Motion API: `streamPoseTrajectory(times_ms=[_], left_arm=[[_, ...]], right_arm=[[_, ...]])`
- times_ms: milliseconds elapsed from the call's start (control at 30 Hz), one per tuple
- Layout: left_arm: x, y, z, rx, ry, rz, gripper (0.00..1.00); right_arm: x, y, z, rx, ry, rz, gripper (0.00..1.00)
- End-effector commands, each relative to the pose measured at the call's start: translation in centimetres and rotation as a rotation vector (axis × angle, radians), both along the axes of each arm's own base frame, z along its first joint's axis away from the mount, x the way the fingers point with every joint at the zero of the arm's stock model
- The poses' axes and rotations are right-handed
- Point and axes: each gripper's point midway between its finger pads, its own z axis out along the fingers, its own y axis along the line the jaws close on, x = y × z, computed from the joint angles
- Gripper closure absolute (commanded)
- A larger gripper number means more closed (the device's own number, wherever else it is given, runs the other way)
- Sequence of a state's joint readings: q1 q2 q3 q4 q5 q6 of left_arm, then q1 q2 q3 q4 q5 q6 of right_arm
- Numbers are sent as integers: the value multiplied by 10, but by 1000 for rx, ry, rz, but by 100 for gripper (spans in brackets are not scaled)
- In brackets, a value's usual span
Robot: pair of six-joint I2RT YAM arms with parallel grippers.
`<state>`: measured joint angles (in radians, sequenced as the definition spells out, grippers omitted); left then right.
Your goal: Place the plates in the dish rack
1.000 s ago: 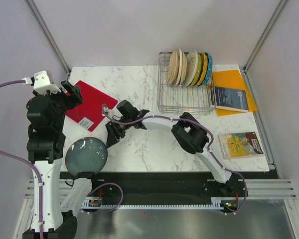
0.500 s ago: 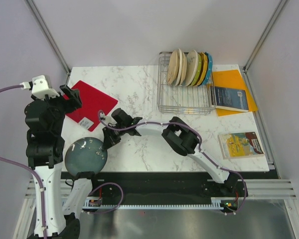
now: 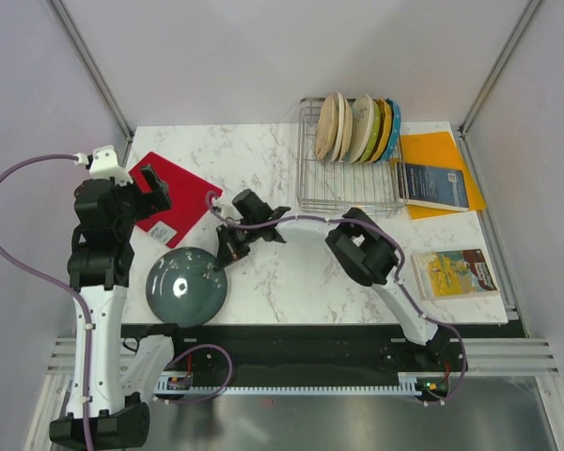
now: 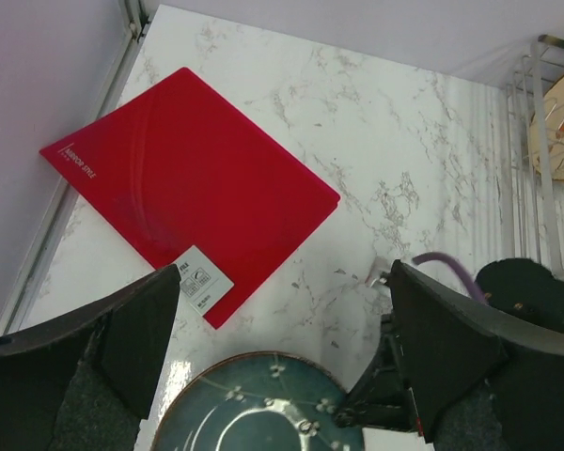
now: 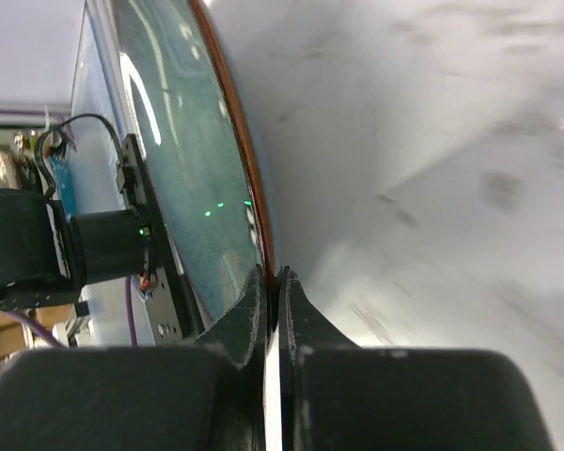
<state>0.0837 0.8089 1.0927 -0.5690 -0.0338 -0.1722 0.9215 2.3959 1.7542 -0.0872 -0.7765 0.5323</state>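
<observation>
A dark teal speckled plate [image 3: 186,287] sits at the table's front left, partly over the near edge. My right gripper [image 3: 223,260] is shut on its right rim; in the right wrist view the jaws [image 5: 271,278] pinch the brown-edged rim of the plate [image 5: 179,169]. My left gripper [image 3: 150,188] hangs wide open above the red mat [image 3: 174,199], holding nothing. Its wrist view shows the gripper [image 4: 284,282] above the plate [image 4: 254,413] and mat [image 4: 188,188]. The wire dish rack [image 3: 348,193] at the back right holds several upright plates [image 3: 357,129].
An orange sheet [image 3: 430,150] and a blue book [image 3: 434,185] lie right of the rack. A colourful booklet [image 3: 456,272] lies at the front right. The rack's edge [image 4: 531,113] and a cream plate [image 4: 562,132] show in the left wrist view.
The right gripper has shut on the teal plate's rim and drawn the plate a little to the right. The left arm has swung right and its jaws have opened wider.
</observation>
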Motion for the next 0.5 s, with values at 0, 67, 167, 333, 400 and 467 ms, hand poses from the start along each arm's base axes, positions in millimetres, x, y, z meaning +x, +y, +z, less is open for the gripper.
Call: streamPoseTrajectory(times_ms=[0, 67, 167, 333, 400, 467], left_arm=[[6, 1, 48, 111, -176, -43, 0], [12, -11, 48, 145, -176, -134, 0], [17, -29, 43, 190, -161, -276, 0], [29, -62, 44, 111, -166, -472, 0], [45, -74, 45, 59, -120, -549, 2], [55, -85, 59, 29, -121, -629, 9]], right_arm=[[57, -29, 114, 196, -157, -64, 100], [71, -44, 140, 224, -186, -98, 100], [92, -70, 165, 233, -223, -157, 100], [127, -122, 202, 238, -352, -219, 100], [136, -135, 214, 249, -365, -246, 100], [145, -150, 229, 267, -393, -269, 100]])
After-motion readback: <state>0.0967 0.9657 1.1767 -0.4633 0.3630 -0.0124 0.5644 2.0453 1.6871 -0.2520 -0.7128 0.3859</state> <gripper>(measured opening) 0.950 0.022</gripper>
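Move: The dish rack that my right hand is taking the teal plate to lies about 29 cm ahead of that hand and 35 cm to its right, its middle a couple of centimetres higher. The standing plates in it are some 32 cm ahead and 35 cm to the right; the red mat is about 18 cm ahead and 17 cm to the left, a little below. From my left hand the rack is some 23 cm ahead, 50 cm to the right and 26 cm down. Still pinching the teal plate by its right rim, I sweep my right hand quickly forward, right and up towards the dish rack, about 15 cm forward with nearly as much each of the other two, the climb steepening late, and turn the wrist clockwise some 20 degrees. My empty left hand, staying open, drifts about 5 cm right and a little less forward while swivelling clockwise. ##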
